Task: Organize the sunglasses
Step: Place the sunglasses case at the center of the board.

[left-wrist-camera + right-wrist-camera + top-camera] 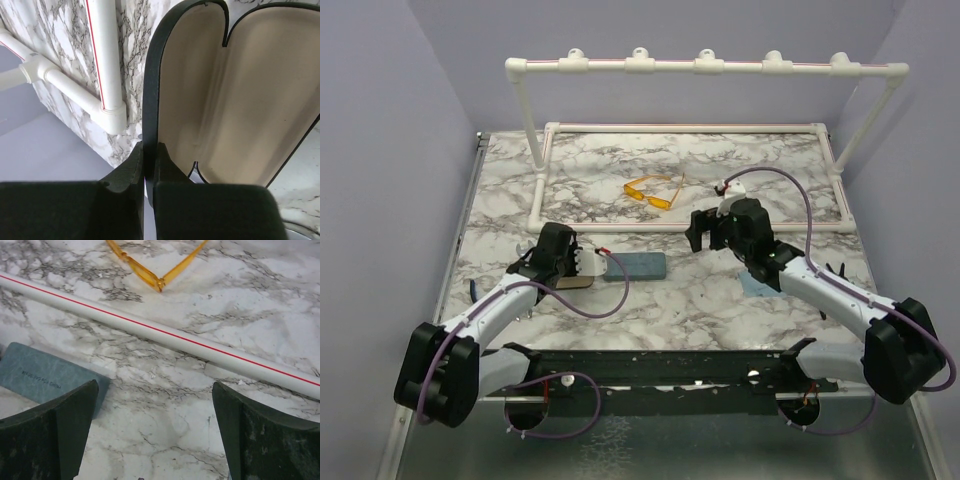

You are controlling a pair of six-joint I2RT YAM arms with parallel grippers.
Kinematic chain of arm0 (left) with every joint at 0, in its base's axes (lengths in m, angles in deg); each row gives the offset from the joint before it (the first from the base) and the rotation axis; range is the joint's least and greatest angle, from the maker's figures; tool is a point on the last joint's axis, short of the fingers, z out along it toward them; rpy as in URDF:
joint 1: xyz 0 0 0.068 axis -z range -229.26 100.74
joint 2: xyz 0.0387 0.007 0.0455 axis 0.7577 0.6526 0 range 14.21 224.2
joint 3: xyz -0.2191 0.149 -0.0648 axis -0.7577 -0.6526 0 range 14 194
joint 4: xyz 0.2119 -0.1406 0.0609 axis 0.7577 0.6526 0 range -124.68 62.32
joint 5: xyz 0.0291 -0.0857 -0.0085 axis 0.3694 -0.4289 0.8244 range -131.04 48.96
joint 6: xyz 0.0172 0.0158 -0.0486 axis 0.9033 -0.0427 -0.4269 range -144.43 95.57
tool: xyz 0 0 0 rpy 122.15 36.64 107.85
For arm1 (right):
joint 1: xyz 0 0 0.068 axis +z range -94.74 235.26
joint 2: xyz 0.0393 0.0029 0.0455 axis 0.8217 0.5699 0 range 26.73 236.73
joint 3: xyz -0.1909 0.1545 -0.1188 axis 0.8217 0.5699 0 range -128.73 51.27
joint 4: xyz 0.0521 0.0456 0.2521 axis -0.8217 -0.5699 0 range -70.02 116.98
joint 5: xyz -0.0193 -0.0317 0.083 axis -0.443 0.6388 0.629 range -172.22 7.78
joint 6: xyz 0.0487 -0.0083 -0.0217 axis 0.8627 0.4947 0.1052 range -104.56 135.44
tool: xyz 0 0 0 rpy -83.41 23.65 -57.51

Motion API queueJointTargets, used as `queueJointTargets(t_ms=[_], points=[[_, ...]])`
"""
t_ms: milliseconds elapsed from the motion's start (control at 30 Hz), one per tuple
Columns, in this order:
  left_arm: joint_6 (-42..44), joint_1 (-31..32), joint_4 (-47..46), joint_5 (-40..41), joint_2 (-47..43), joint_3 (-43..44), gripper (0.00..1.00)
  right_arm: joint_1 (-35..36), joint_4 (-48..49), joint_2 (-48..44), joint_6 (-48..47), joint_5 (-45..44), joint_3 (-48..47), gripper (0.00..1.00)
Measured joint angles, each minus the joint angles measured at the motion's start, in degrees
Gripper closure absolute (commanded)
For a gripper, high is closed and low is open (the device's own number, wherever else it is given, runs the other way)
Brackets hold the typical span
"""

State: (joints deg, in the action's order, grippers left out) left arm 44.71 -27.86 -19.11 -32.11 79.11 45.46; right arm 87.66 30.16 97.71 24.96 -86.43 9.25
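The yellow-orange sunglasses (pixel 650 193) lie on the marble table inside the white pipe frame, folded-out arms showing; in the right wrist view the sunglasses (pixel 150 277) sit just beyond the pipe. My right gripper (pixel 705 232) hovers on the near side of that pipe, jaws wide open with nothing between them (pixel 155 405). My left gripper (pixel 575 270) at the left is shut on the rim of an open black case (pixel 150 90), whose tan lining (pixel 240 100) holds nothing.
A grey-blue rectangular case (pixel 642 266) lies between the two grippers, its corner beside my right gripper's left finger (pixel 45 374). A low white pipe (pixel 165 335) crosses in front of the sunglasses. A tall pipe rack (pixel 705 66) stands at the back.
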Motion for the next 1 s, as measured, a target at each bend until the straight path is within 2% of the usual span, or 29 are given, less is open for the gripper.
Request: queueJointTargets(t_ms=[167,400,600,700,867,1000], points=[[2.8,-0.7,-2.1,-0.3,1.5,0.0,1.0,-0.9,-2.5,-0.1,1.4,-3.3,1.4,0.0],[3.3,-0.7,-3.2,-0.7,1.8,0.0,0.62,-2.3,-6.1,-0.1,3.7,-7.1,1.8,0.0],[2.4,-0.7,-1.6,-1.4,1.0,0.0,0.52,-5.1,-11.0,-0.1,10.3,-15.6,2.2,0.01],[1.9,-0.7,0.1,-2.0,-0.6,0.1,0.47,-5.9,-13.6,-0.6,12.7,-17.0,2.6,0.09],[0.4,-0.7,4.3,-3.6,-2.5,3.0,0.36,-6.6,-19.4,-1.7,17.7,-17.5,2.7,0.39],[-1.1,-0.7,6.9,-6.1,-5.5,5.5,0.32,-6.6,-25.2,-2.1,21.8,-17.5,2.7,0.51]])
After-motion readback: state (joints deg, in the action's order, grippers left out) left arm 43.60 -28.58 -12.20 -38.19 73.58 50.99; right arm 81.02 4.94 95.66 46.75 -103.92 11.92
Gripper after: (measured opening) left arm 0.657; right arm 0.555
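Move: The left hand still pinches the front rim of the open black sunglasses case, whose middle is about 4 cm to its right, 4 cm back and 2 cm below; the grey case lies some 18 cm right and 3 cm back, and the frame corner about 8 cm ahead and 7 cm left. The light blue cloth lies about 18 cm right of the right hand, 10 cm back and 12 cm below; the orange sunglasses are some 15 cm ahead and 11 cm left. The left hand eases about 1 cm forward with the black case's rim still pinched, then opens its fingers to roughly two-thirds, lets go, draws back that centimetre and lifts some 4 cm above the case. Meanwhile the empty right hand swings about 11 cm right towards the light blue cloth while sinking 7 or 8 cm and, late on, drawing back 4 or 5 cm, turning clockwise some 35 degrees, tipping its fingers downward and closing them from wide open to about half, without touching the cloth. ##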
